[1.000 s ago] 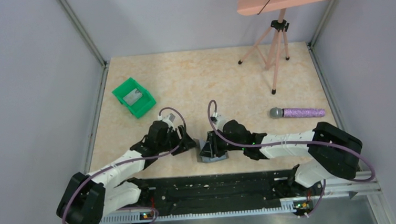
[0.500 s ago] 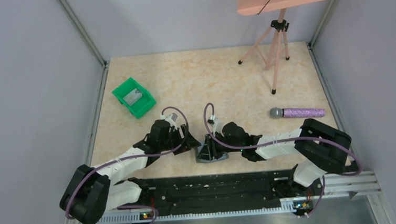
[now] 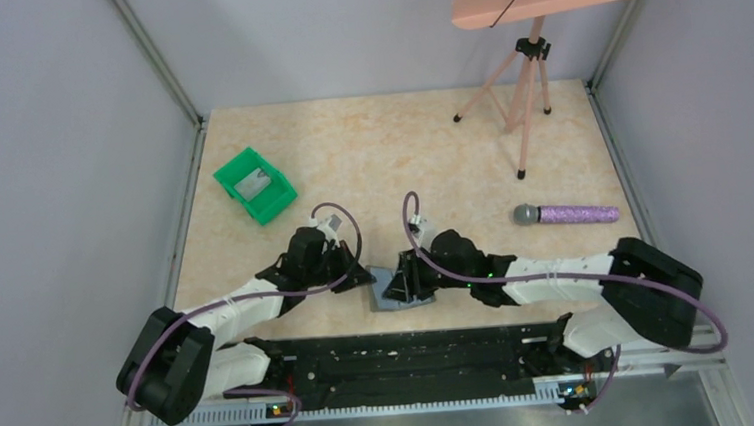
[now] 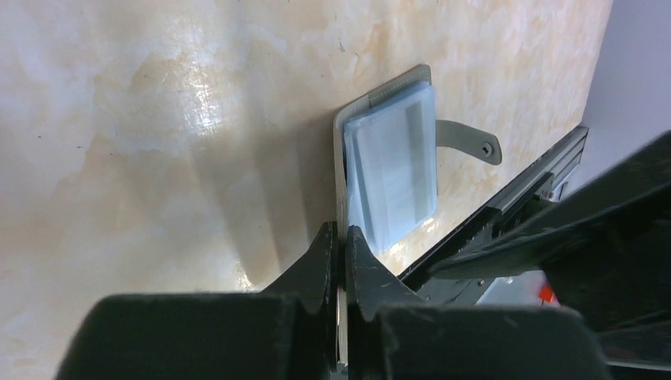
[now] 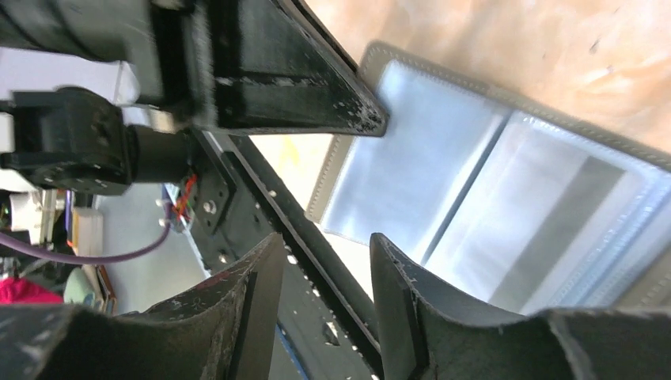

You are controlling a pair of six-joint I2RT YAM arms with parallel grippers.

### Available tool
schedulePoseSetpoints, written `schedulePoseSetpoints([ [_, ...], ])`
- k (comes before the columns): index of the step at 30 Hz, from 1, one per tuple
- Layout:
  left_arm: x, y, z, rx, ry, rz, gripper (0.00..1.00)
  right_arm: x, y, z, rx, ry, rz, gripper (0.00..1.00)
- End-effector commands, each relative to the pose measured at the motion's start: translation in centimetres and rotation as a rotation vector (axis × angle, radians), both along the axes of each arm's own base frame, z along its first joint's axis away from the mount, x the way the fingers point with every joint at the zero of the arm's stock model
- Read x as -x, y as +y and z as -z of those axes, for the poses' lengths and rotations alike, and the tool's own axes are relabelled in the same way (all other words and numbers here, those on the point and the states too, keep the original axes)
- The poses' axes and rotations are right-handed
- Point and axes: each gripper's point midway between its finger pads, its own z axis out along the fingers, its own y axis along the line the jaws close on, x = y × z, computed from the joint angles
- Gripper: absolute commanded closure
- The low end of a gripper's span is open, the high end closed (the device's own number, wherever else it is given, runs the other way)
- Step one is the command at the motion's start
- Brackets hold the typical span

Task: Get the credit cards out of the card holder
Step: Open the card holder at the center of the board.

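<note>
The grey card holder (image 3: 391, 300) lies spread open on the table near the front rail. In the left wrist view my left gripper (image 4: 340, 231) is shut on the thin near edge of the card holder (image 4: 392, 154), whose blue-grey pockets and dark stripe face up. My right gripper (image 5: 323, 241) is open with nothing between its fingers, and it hovers over the near half of the card holder (image 5: 411, 178). From above, the left gripper (image 3: 365, 277) and right gripper (image 3: 405, 279) meet over the holder. I cannot tell the credit cards apart from the clear pockets.
A green bin (image 3: 274, 202) with a flat grey item in it stands at the back left. A purple microphone (image 3: 569, 214) lies at the right. A pink tripod stand (image 3: 525, 92) rises at the back right. The black front rail (image 3: 413, 356) runs just in front of the holder.
The left gripper's jaws have closed on the holder's edge. My right gripper has opened wider and pulled back a little to the right. The holder now lies flatter.
</note>
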Motion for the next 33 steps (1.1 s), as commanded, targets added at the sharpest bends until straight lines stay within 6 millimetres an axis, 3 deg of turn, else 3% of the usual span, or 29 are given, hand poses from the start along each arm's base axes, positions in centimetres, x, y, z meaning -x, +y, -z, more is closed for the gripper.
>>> schedulePoseSetpoints([
  [1, -0.7, -1.0, -1.7, 0.044, -0.06, 0.033, 1.0, -1.7, -2.4, -1.9, 0.035, -0.069, 0.109, 0.54],
  [6, -0.6, -0.9, -1.8, 0.049, -0.066, 0.03, 1.0, -3.2, -4.8, -1.2, 0.074, -0.048, 0.201, 0.54],
  [13, -0.3, -0.7, -1.5, 0.044, -0.06, 0.03, 1.0, -4.2, -5.9, 0.5, 0.115, -0.019, 0.245, 0.54],
  [33, 0.2, -0.5, -1.1, 0.046, -0.052, 0.024, 1.0, -4.5, -5.4, 3.7, 0.168, 0.023, 0.233, 0.57],
])
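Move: The open card holder's middle lies about 3 cm to the right of the right hand, 1 cm ahead and some 4 cm below. Its closing strap sticks out around 9 cm to the right of that hand, nearly level with it, and the microphone lies roughly 36 cm right and 14 cm ahead. From the left hand, shut on the holder's left cover, the holder's middle is about 6 cm right, 2 cm back and slightly below. The left fingers keep their pinch on the holder's left cover and hold nearly still, while the right hand leaves the left half: it swings about 6 cm right and 4 cm forward, first rising some 3 cm, then sinking about 7 cm towards the right half's outer edge. Its fingers stay half open, the wrist turning some 15 degrees, mostly clockwise; whether they touch the pockets there can't be seen. ##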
